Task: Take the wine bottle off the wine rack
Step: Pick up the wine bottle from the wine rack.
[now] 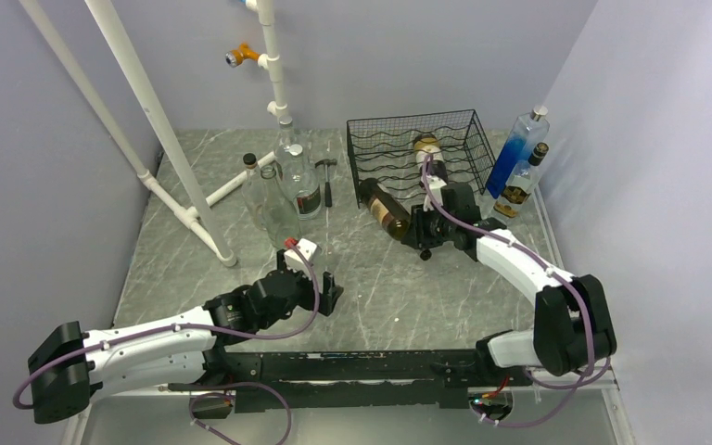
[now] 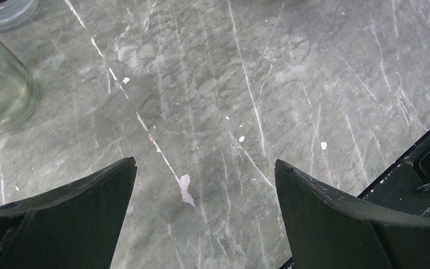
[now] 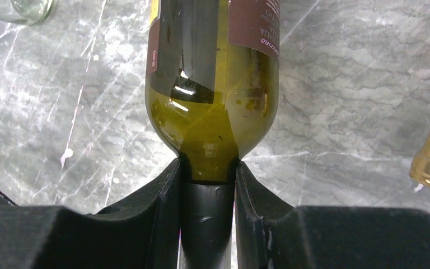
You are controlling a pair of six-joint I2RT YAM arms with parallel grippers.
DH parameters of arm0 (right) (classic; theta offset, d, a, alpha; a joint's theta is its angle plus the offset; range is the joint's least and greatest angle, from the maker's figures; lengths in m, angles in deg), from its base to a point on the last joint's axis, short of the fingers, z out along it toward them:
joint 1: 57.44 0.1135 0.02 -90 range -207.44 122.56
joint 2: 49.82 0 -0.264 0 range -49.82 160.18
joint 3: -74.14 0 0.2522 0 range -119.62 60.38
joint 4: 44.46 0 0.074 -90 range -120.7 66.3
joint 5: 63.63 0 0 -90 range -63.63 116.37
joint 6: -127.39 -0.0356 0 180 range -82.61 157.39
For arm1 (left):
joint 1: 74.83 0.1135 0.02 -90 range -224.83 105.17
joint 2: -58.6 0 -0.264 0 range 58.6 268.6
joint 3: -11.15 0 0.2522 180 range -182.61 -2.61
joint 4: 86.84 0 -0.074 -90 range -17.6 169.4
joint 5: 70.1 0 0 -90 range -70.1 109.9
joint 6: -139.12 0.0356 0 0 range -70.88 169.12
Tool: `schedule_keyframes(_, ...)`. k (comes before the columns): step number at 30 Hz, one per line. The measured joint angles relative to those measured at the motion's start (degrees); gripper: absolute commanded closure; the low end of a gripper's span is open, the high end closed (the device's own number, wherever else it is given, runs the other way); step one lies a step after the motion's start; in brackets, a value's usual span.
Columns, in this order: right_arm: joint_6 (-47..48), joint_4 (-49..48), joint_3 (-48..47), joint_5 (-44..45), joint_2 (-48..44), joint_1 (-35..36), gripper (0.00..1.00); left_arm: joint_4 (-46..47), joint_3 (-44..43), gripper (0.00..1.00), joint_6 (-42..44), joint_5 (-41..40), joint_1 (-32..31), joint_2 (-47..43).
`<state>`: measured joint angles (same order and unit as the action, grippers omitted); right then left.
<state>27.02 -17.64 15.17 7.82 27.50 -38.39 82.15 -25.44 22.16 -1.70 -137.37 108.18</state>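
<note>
The wine bottle (image 1: 385, 209) is dark olive-green glass with a brown label. It lies slanted out over the front left corner of the black wire wine rack (image 1: 385, 148), its base end still inside it. My right gripper (image 1: 420, 223) is shut on its black-foiled neck. In the right wrist view the wine bottle (image 3: 215, 106) points away from me, with the right gripper (image 3: 208, 179) clamped on the neck just below the shoulder. Another bottle with a gold cap (image 1: 426, 146) lies in the rack. My left gripper (image 1: 330, 293) hovers open over bare table, nothing between the left gripper (image 2: 204, 168) fingers.
Clear glass bottles (image 1: 273, 199) and a hammer (image 1: 327, 178) stand left of the rack, beside a white pipe frame (image 1: 162, 130). A blue bottle (image 1: 517, 148) and an amber one (image 1: 522, 183) stand against the right wall. A glass base (image 2: 0, 89) is near my left gripper.
</note>
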Motion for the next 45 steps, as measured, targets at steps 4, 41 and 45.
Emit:
schedule_keyframes(4, 2.1, 2.49, 0.24, -1.6, -2.1, -0.87, 1.0, 1.31, 0.0, 0.01, 2.69, 1.42, 0.0, 0.17)
schedule_keyframes(41, 29.29, 36.85, -10.97, -8.24, -8.76, 0.09, 1.0, 42.29, 1.05, 0.01, 60.83, 16.15, -4.2, 23.02)
schedule_keyframes(45, 29.77, 39.06, -12.17, -9.14, -8.76, 0.94, 1.0, 45.97, -1.9, 0.01, 62.64, 16.7, -4.2, 28.68)
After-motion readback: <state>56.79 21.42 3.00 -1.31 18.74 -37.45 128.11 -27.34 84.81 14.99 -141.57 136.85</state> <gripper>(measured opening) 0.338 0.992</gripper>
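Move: The right hand already holds the wine bottle by its neck, clear of the wine rack; the left gripper lies roughly 18 cm left and 12 cm back from it, about level. The gold-necked bottle is some 14 cm ahead, 4 cm right and a little below the right hand. From the left hand, the wine bottle's middle is about 16 cm ahead, 13 cm right and about level. Right hand draws the bottle back 9 cm, rising, turning counter-clockwise; open left hand goes right 11 cm, tilting up. ##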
